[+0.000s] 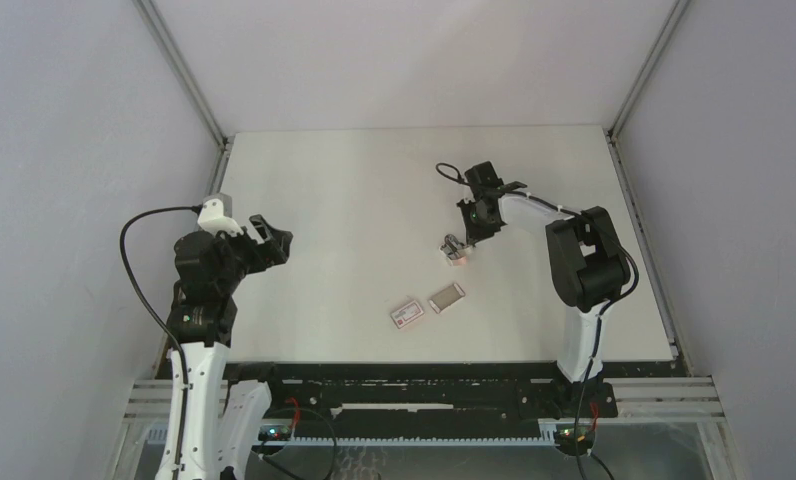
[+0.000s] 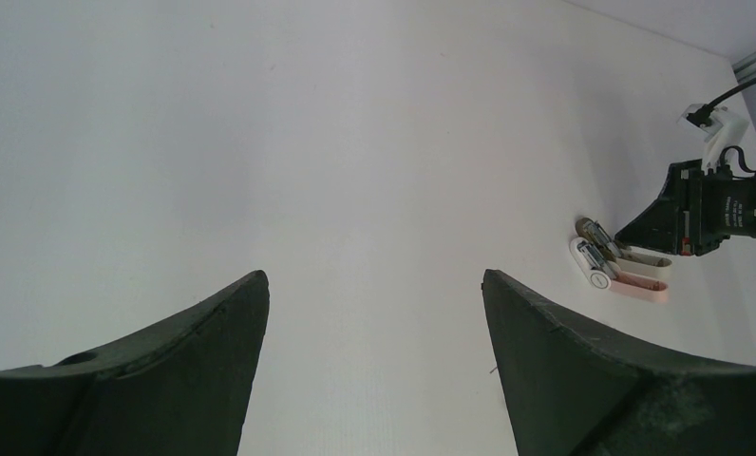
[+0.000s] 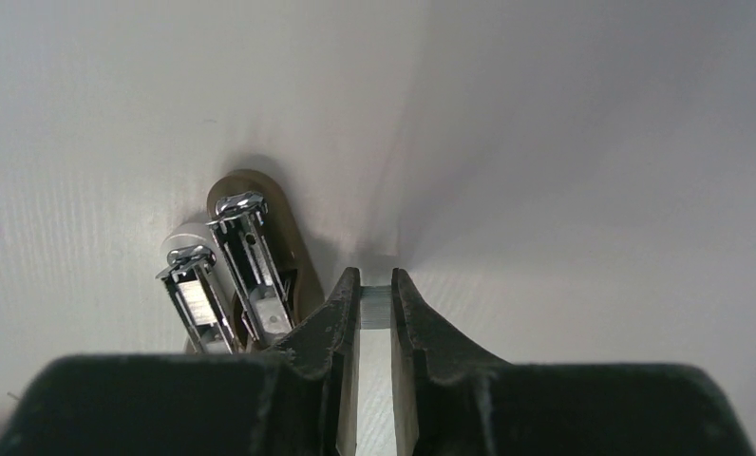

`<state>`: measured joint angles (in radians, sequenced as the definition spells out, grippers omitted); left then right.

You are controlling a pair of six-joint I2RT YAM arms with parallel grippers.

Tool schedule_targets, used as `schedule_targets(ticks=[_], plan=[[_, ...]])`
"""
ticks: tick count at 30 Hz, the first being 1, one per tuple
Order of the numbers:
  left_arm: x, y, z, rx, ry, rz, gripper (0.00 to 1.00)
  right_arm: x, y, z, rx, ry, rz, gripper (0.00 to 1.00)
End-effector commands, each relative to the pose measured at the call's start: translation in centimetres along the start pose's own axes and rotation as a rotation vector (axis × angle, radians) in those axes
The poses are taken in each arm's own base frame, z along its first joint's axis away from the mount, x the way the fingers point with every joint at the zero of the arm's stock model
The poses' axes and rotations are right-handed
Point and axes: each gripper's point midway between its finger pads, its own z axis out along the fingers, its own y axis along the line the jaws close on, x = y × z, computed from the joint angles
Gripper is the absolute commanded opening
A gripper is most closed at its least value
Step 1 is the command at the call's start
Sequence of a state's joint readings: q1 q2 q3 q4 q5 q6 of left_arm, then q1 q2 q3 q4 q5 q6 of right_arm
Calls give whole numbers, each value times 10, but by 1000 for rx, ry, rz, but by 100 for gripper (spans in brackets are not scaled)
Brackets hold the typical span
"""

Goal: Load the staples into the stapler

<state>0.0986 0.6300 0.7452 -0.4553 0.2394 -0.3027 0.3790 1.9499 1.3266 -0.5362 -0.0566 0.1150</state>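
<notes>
The small pink-and-white stapler lies opened on the table, its metal magazine exposed; it also shows in the left wrist view. My right gripper is shut on a short silvery strip of staples, held just right of the stapler's open magazine. In the top view the right gripper is just behind and to the right of the stapler. The flat grey staple tray and the white box with a red label lie nearer the front. My left gripper is open and empty, raised at the table's left side.
The white table is bounded by metal frame rails at the left, right and front edges. The right arm's black wrist and cable show in the left wrist view at far right.
</notes>
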Motion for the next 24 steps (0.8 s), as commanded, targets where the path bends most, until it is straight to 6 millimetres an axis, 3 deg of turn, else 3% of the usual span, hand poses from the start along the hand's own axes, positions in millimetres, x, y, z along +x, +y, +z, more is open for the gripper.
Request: schedule_targets(ticks=[1, 9, 16, 24], plan=[[-8, 0, 0, 8, -35, 25, 87, -44, 2, -25, 24, -166, -12, 9], [-8, -1, -1, 10, -35, 25, 87, -72, 27, -32, 1, -287, -102, 9], [-9, -1, -1, 10, -36, 26, 87, -66, 48, -25, -69, -269, -208, 9], [-9, -1, -1, 9, -34, 25, 87, -64, 55, -23, -86, -266, -240, 9]])
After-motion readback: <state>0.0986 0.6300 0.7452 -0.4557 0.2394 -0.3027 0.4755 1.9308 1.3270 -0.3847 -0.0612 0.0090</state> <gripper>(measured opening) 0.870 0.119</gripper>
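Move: Pinched at the right fingertips, the staple strip is low beside the brown stapler, whose open magazine lies about 4 cm to this hand's left, level with it fore and aft and roughly 1 cm lower. The white stapler stands alongside, some 5 cm left and 2 cm back; the grey tray is about 5 cm left and 11 cm back. From the idle left hand, the brown stapler is roughly 12 cm ahead, 31 cm right and 23 cm below. Carrying the staple strip, the right hand first goes forward and up about 2 cm, then sweeps left, some 5 cm in all, to bring the strip over the far end of the brown stapler's open magazine. Meanwhile the fingertips tip outward and the wrist turns counter-clockwise, each about 10 degrees; the fingers keep their hold. ##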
